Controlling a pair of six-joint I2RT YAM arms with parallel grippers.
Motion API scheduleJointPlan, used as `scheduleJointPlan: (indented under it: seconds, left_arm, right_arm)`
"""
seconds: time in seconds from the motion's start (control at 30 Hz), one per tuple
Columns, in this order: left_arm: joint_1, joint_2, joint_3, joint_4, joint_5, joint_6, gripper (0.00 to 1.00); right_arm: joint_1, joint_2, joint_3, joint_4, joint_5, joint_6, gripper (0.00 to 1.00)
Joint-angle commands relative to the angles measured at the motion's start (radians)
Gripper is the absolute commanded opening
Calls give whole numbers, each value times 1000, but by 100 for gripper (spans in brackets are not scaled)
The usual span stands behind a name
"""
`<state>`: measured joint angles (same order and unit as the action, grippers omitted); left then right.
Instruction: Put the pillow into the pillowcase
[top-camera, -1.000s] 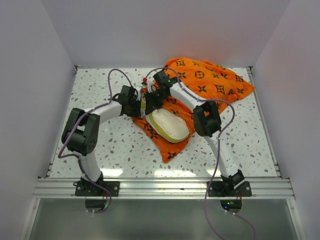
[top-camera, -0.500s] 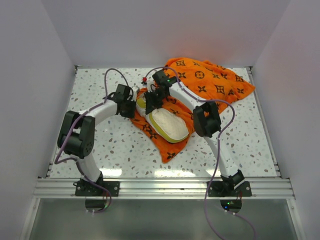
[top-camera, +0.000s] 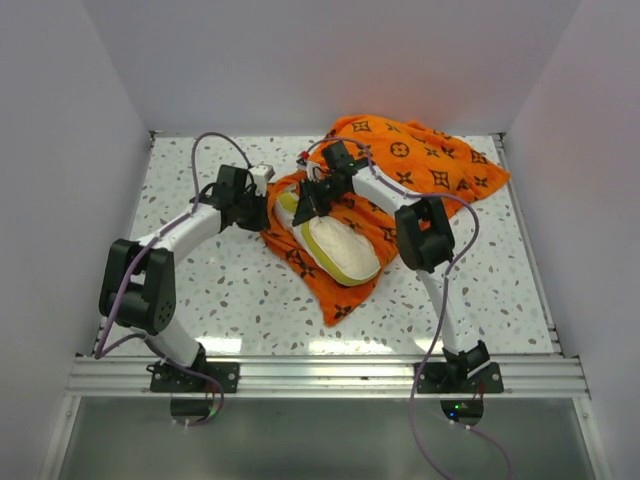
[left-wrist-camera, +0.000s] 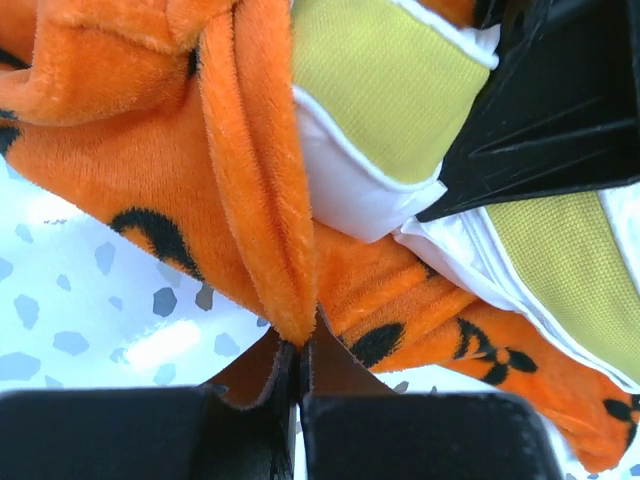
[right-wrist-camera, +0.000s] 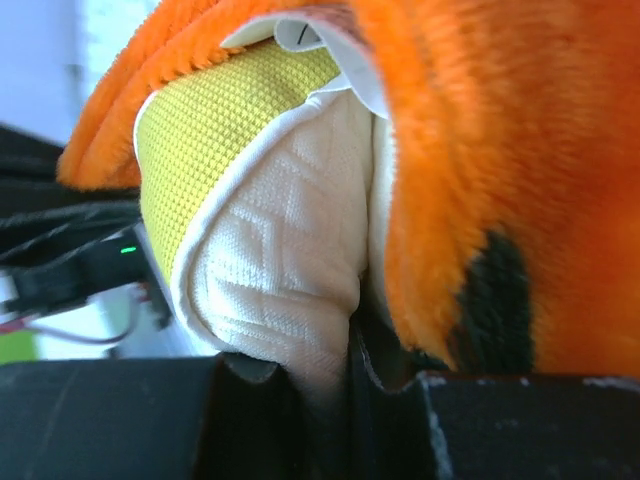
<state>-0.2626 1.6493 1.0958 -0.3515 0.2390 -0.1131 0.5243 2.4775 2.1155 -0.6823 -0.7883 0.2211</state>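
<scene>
The orange pillowcase lies bunched from the table's middle to the back right. One flap lies under the cream pillow, whose near half sticks out of the opening. My left gripper is shut on a fold of the pillowcase's edge, at the left of the opening. My right gripper is shut on the pillow's far corner, just inside the opening, with orange fabric draped over it. In the left wrist view the pillow's yellow band and the other gripper's black body lie close ahead.
The speckled table is boxed in by white walls on the left, back and right. An aluminium rail with both arm bases runs along the near edge. Purple cables loop over both arms.
My left gripper has closed on the pillowcase's edge while its arm swung left and back. The right gripper kept its grip on the pillow and stayed nearly in place.
</scene>
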Motion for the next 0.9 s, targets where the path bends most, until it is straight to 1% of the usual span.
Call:
scheduleJointPlan:
  seconds: [0.0,0.03,0.07,0.1,0.17,0.2,0.23,0.27,0.3,0.33,0.37,0.4,0.43,0.47,0.53,0.57,0.6,0.7,0.73,0.77,0.83,0.87]
  left_arm:
    - [48,-65,-28,58,40,-7,0]
    - [49,-69,-45,68,40,-8,0]
    - [52,-71,-47,83,31,-17,0]
    - [57,-59,-47,88,25,-23,0]
    - [72,-42,-36,95,26,-42,0]
    - [75,-23,-33,100,23,-49,0]
    - [80,-14,-25,105,14,-59,0]
    - [89,0,-21,106,5,-65,0]
    - [95,29,-14,109,5,-69,0]
    - [103,43,-1,120,19,-71,0]
    - [105,55,9,124,14,-66,0]
    - [105,72,15,138,13,-63,0]
    - [105,79,24,166,23,-56,0]
    - [105,87,33,174,22,-57,0]
    - [106,112,68,195,48,-66,0]
    - [105,122,84,198,62,-66,0]
    - [105,125,90,213,89,-75,0]
    - [105,87,44,321,247,-117,0]
    - [103,73,30,386,264,-152,8]
    - [102,48,20,402,275,-164,14]
    - [94,24,7,398,258,-175,24]
    - [86,5,6,391,244,-177,31]
  right_arm:
    - [-55,-63,-129,242,-241,229,0]
    - [-73,-92,-173,362,-285,320,0]
    - [-82,-135,-274,506,-322,425,0]
    - [-87,-147,-313,752,-362,633,0]
    - [-96,-147,-374,934,-400,787,0]
    - [-98,-143,-397,1160,-422,978,0]
    - [-101,-137,-443,1301,-425,1091,0]
    - [-101,-124,-456,1454,-424,1349,0]
    - [-102,-92,-457,1733,-420,1471,0]
    - [-101,-65,-436,1848,-407,1585,0]
    - [-102,-43,-418,1945,-395,1779,0]
    - [-104,-8,-398,2097,-385,1860,0]
    - [-106,-17,-397,2101,-378,1867,0]
    - [-107,-29,-407,2075,-378,1833,0]
    - [-107,-37,-408,2135,-365,1885,0]
    - [-107,-45,-413,2140,-370,1885,0]
    - [-109,-48,-417,2130,-373,1881,0]
    - [-107,-54,-433,2106,-368,1859,0]
    - [-107,-49,-439,2097,-364,1850,0]
    - [-109,-46,-439,2087,-359,1838,0]
    - [-106,-42,-434,2064,-356,1827,0]
    - [-107,-40,-434,2060,-353,1821,0]
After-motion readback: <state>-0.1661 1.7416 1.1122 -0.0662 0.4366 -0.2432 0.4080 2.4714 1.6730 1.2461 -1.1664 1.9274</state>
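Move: The right hand already grips the pillow's yellow-banded end; the pillow's visible middle lies about 5 cm back and 8 cm right of that hand, slightly below it. The left hand still pinches the pillowcase's edge; the case's far left edge is about 10 cm ahead and 4 cm right of it, some 5 cm lower, and the pillow's middle about 16 cm right and 3 cm back. The case's near tip lies 18 cm back and 15 cm right of the left hand. Keeping its grip on the pillow's end, the right hand hoists it about 14 cm nearly straight up, rolling its left side up some 50 degrees so that the fingers swing from down-left to nearly level. The left hand, pinching the pillowcase, carries it about 5 cm forward, bowing left and back with a small dip, then rises and opens its fingers about a quarter. ##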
